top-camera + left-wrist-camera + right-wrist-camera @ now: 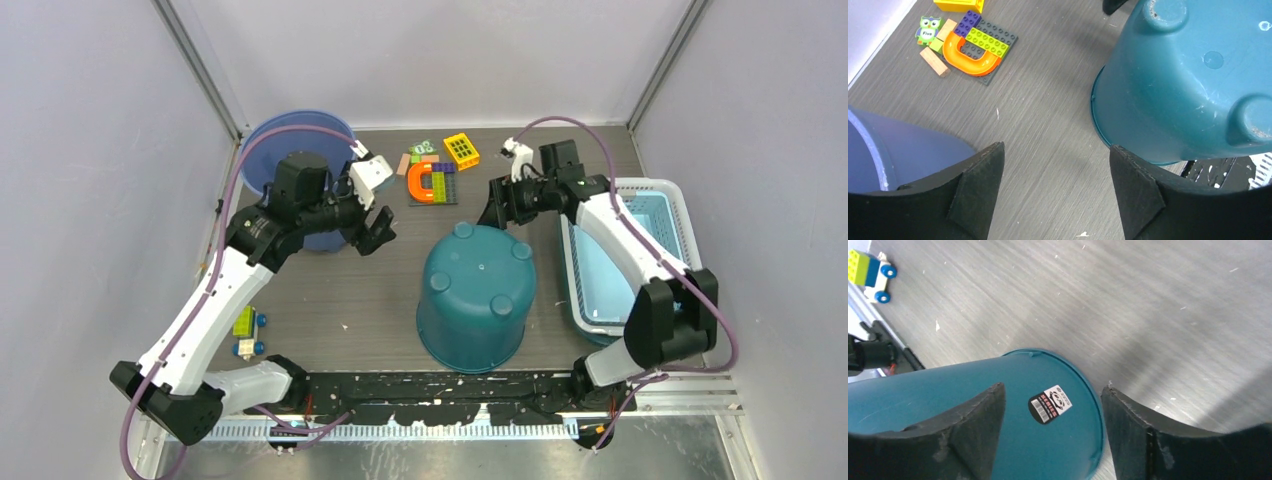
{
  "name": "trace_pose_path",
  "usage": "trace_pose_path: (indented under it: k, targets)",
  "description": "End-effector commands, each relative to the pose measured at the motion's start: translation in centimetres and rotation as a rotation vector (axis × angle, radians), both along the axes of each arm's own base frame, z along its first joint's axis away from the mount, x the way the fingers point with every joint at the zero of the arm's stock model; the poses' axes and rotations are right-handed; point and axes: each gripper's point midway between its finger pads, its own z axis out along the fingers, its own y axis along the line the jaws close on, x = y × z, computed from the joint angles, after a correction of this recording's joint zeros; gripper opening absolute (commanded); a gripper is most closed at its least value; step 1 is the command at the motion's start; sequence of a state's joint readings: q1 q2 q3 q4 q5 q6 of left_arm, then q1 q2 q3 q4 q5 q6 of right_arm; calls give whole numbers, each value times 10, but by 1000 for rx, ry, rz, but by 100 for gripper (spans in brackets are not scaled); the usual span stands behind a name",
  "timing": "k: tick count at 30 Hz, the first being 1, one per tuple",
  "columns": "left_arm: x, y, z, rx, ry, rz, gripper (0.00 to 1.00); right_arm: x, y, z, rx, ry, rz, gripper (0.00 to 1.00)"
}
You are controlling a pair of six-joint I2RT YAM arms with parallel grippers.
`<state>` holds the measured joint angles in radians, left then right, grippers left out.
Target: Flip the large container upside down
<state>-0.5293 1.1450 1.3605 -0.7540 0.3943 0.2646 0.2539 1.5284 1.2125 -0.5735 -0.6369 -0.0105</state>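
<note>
The large teal container point(475, 295) stands upside down in the middle of the table, its footed base facing up and its rim on the wood. My left gripper point(378, 232) hangs open to the container's upper left, apart from it. In the left wrist view only bare table shows between the left gripper's point(1056, 147) fingers, with the container point(1193, 75) to the right. My right gripper point(497, 205) is open just beyond the container's far right side. In the right wrist view the container's stickered wall point(973, 405) lies behind my right gripper point(1053, 387), which holds nothing.
A blue bowl point(290, 150) sits at the back left, under the left arm. A brick plate with an orange arch point(432, 183) and a yellow brick point(461, 150) lie at the back centre. A white basket point(650, 186) stands on the right. A toy car point(248, 333) rests near the left front.
</note>
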Motion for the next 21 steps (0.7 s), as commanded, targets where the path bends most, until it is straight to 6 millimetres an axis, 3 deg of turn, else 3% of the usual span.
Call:
trace_pose_path:
  k: [1,5,7,12,16,21]
  targets:
    - [1,7,24,-9,-89,21,84,11,-27,63,-111,-256,-44,80]
    - [5,10,23,4,-97,43,99,9,-55,93,-230,-384,-93,94]
    - [7,13,23,18,-104,60,100,4,-71,108,-299,-441,-113,99]
    - [18,26,19,79,-130,124,100,-27,-105,140,-470,-524,-89,100]
    - [27,36,10,144,-123,174,100,-64,-126,148,-577,-516,-21,100]
    - [35,45,-4,209,-112,221,100,-115,-146,137,-681,-426,129,100]
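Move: From the right hand, the middle of the upturned large container lies about 15 cm back, 2 cm to the left and 4 cm lower. The basket is some 26 cm to the right, 5 cm back and 12 cm lower; the toy bricks are 12 cm ahead, 10 cm left and 15 cm lower. From the left hand, the container lies about 15 cm right, 8 cm back and 18 cm lower, and the blue bin about 14 cm left, 10 cm ahead and 17 cm lower. Up and to the right, some 15 cm up and 12 cm across, the right hand pulls away from the container's far side towards the basket, curving back late. Its wrist swings the fingers from leftward to more forward, still slanting down, as they open fully. The left hand, its fingers also opening fully, eases a few centimetres left and forward, away from the container. ##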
